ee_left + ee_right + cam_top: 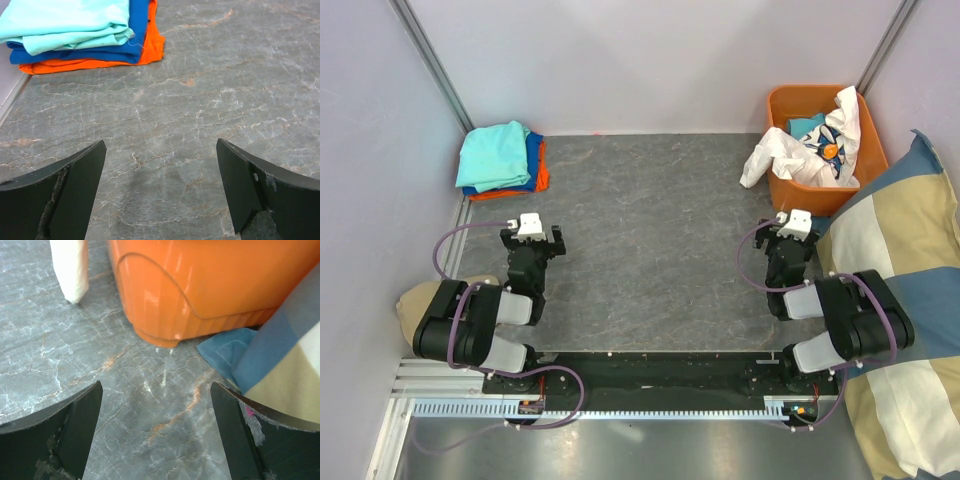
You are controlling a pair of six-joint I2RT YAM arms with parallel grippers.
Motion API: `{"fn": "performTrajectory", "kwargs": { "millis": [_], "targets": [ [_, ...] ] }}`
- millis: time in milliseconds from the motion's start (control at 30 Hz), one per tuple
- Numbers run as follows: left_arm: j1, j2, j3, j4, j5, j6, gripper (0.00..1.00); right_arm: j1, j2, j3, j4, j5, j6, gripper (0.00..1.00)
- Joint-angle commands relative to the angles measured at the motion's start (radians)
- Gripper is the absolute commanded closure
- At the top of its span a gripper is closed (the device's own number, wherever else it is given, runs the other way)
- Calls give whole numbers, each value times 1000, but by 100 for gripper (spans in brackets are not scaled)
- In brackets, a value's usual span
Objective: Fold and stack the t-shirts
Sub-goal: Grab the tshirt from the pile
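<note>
Three folded t-shirts lie stacked at the far left: teal (495, 152) (70, 22) on top, blue (137, 30) under it, orange (541, 172) (100, 62) at the bottom. A white t-shirt (815, 150) with a blue-orange print spills out of the orange bin (778, 110) (210, 285); a white end of it (70, 267) hangs to the table. My left gripper (532, 243) (161, 187) stands open about midway up the table, empty, just short of the stack. My right gripper (788, 232) (156, 432) is open too, empty, just in front of the bin.
A big blue-and-cream checked cushion (905, 300) (285, 360) leans in at the right, touching the bin's side. A tan cap (415, 300) lies by the left arm's base. Grey marbled tabletop (650, 230) spreads between the arms. Walls close the back and sides.
</note>
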Motion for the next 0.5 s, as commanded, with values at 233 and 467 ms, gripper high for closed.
{"fn": "performTrajectory", "kwargs": {
  "millis": [233,467],
  "targets": [
    [7,-22,23,14,-43,-46,0,7,-304,449,-763,89,153,2],
    [-1,-183,150,-351,56,11,0,5,-224,773,-1159,10,196,2]
  ]
}}
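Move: The right hand, open and empty, faces the front of the orange bin; the white t-shirt heaped in the bin lies about 15 cm ahead, 5 cm right and some 5 cm higher. The bin's middle is roughly 17 cm ahead and 8 cm right, and a blue cloth corner on the table 4 cm ahead, 8 cm right. From the left hand the white t-shirt lies about 15 cm ahead and 56 cm right. The right hand climbs about 18 cm and reaches some 6 cm forward towards the white t-shirt, fingers still wide open. ##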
